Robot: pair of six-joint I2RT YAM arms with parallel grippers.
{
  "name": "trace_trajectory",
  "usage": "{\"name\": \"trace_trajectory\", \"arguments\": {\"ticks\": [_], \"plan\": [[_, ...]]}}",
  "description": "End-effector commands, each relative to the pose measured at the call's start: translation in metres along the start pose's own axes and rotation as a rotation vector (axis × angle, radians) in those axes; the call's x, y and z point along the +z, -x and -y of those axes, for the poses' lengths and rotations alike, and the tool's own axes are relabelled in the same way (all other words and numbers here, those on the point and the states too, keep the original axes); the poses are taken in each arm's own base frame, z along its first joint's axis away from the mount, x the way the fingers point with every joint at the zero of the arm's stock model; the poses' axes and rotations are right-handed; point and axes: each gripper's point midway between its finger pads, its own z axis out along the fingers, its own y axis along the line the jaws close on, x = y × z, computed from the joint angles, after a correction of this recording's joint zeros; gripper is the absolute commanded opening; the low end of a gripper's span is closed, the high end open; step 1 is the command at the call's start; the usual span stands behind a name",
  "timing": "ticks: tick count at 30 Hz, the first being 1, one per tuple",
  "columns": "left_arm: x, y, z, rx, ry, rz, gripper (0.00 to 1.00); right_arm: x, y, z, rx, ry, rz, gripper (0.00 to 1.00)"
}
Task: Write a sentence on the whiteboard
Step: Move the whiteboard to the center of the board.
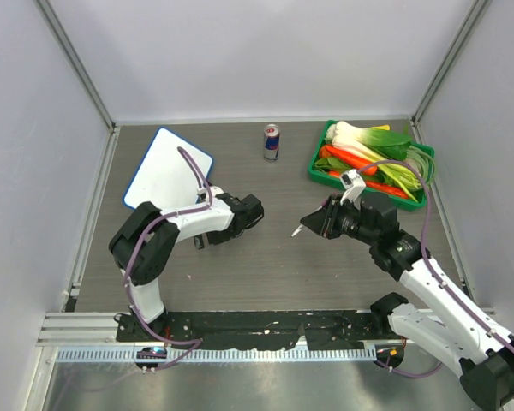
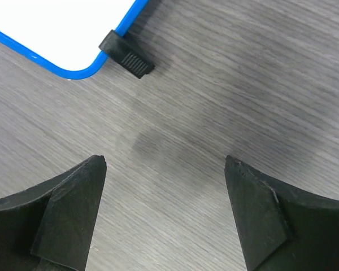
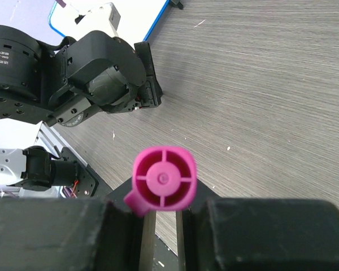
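The whiteboard (image 1: pixel 165 165), white with a blue rim, lies flat at the table's back left. One corner of it (image 2: pixel 56 28) and a black foot (image 2: pixel 127 55) show in the left wrist view, and a piece of the board (image 3: pixel 138 14) in the right wrist view. No sentence shows on the white face that I can see. My left gripper (image 2: pixel 165 164) hangs open over bare table just off the board's near right corner (image 1: pixel 210 238), holding nothing. My right gripper (image 3: pixel 161 209) is shut on a magenta marker (image 3: pixel 164 179), seen end on, at mid-table (image 1: pixel 313 224).
A drink can (image 1: pixel 271 141) stands at the back centre. A green tray (image 1: pixel 313 168) of vegetables sits at the back right. White walls and metal posts close in the table. The left arm's wrist (image 3: pixel 96 73) lies opposite the right gripper.
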Motion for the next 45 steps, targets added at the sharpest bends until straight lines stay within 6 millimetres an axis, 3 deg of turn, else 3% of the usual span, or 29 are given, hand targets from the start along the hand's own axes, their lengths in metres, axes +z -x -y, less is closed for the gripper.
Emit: {"name": "trace_trajectory", "arguments": {"ticks": [1,17,33,41,45], "plan": [[-0.002,0.016,0.017,-0.098,-0.084,0.029,0.91,0.003,0.008,-0.007,-0.011,0.035,0.021,0.01],[0.027,0.053,0.003,-0.254,-0.023,0.001,0.86,0.013,0.002,-0.005,-0.025,0.055,-0.019,0.01],[0.063,0.056,-0.021,-0.297,0.056,-0.031,0.71,0.018,-0.006,0.001,-0.015,0.058,-0.05,0.01],[0.069,0.05,-0.037,-0.273,0.11,-0.02,0.46,0.02,-0.008,0.003,-0.001,0.062,-0.05,0.01],[0.07,0.044,-0.04,-0.268,0.112,-0.027,0.19,0.021,-0.01,0.003,0.008,0.066,-0.056,0.01]]}}
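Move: The clip at the whiteboard's near-right corner lies about 5 cm ahead of the open left hand, 7 cm to its left and 2 cm below. The board's middle is some 18 cm ahead and 12 cm left of that hand; the can stands about 25 cm ahead and 18 cm to its right. From the right hand, still holding the marker, the clip is about 8 cm ahead, 37 cm left and 19 cm below. Left hand goes about 8 cm left and forward, fingers closing around the clip; right lowers its marker 3 cm. ##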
